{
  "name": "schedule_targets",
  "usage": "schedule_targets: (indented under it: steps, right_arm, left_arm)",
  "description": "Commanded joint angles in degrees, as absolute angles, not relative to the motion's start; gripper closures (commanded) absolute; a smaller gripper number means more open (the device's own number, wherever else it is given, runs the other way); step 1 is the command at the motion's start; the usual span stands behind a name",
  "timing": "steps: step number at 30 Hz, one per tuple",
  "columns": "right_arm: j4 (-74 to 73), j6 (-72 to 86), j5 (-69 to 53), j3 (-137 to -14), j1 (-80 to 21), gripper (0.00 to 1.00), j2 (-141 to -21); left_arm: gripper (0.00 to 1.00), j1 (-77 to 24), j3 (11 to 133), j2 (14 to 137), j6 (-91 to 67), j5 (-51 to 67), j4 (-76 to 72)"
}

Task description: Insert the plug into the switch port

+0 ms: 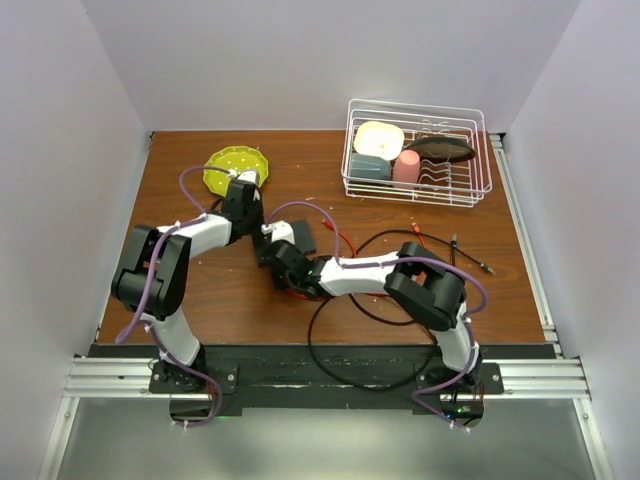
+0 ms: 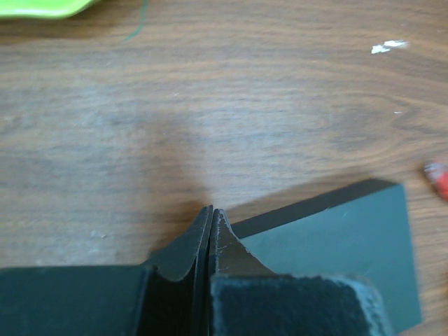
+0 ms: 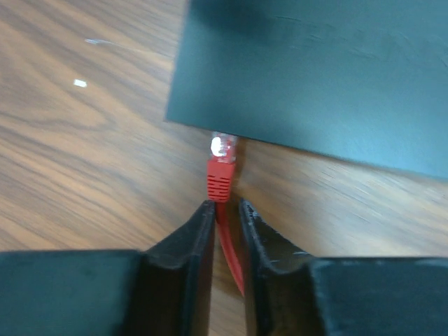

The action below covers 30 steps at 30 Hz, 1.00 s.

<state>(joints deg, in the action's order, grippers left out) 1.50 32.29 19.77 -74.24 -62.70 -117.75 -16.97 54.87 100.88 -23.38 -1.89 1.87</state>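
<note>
The red plug (image 3: pixel 222 164) with its clear tip points at the near edge of the flat black switch box (image 3: pixel 322 77); the tip touches that edge. The switch port itself is hidden under the box's top face. My right gripper (image 3: pixel 227 205) stands just behind the plug, its jaws slightly apart. The red cable runs loose between its fingers, so it is open. My left gripper (image 2: pixel 211 210) is shut on nothing, its tips at the box's (image 2: pixel 336 252) far corner. From above, both grippers meet at the box (image 1: pixel 300 238), mid-table.
A yellow-green plate (image 1: pixel 236 168) lies at the back left. A white dish rack (image 1: pixel 415 102) with cups and dishes stands at the back right. Black cable loops (image 1: pixel 380 300) lie by the right arm, and loose leads (image 1: pixel 450 240) to its right.
</note>
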Motion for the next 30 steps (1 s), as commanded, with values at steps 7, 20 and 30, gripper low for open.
schedule_targets:
  steps: [7, 20, 30]
  right_arm:
    - [0.7, 31.82, 25.49, -65.84, -58.18, 0.54, -109.17]
    - [-3.69, 27.6, 23.72, -60.73, -59.15, 0.23, -95.9]
    - [-9.4, 26.81, 29.97, -61.26, -57.22, 0.21, -94.04]
  left_arm:
    - [1.0, -15.73, 50.54, 104.24, -24.17, -4.57, 22.59]
    - [0.88, -12.84, 51.59, 93.89, -23.64, -1.41, 20.22]
    - [0.08, -12.74, 49.66, 77.09, -20.48, 3.6, 15.12]
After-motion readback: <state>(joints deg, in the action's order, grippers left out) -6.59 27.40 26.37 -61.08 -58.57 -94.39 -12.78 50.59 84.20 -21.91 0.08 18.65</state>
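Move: The red plug meets the near long side of the switch some 2 cm ahead of the right hand and 1 cm to its left; the switch's middle is about 10 cm ahead and 3 cm right, and a loose red plug some 16 cm ahead and 13 cm right. From the left hand, at the switch's far left corner, the switch's middle is about 7 cm right and 2 cm back, the plate 20 cm ahead and 5 cm left. Sideways to its right, nearly level, the right hand slides about 8 cm off the cable behind the plug, its already parting fingers spreading wide, then climbs some 8 cm, drifting farther right. The shut left fingers come free of the switch's far corner leftward and slightly down, draw back, open wide and finally rise. ##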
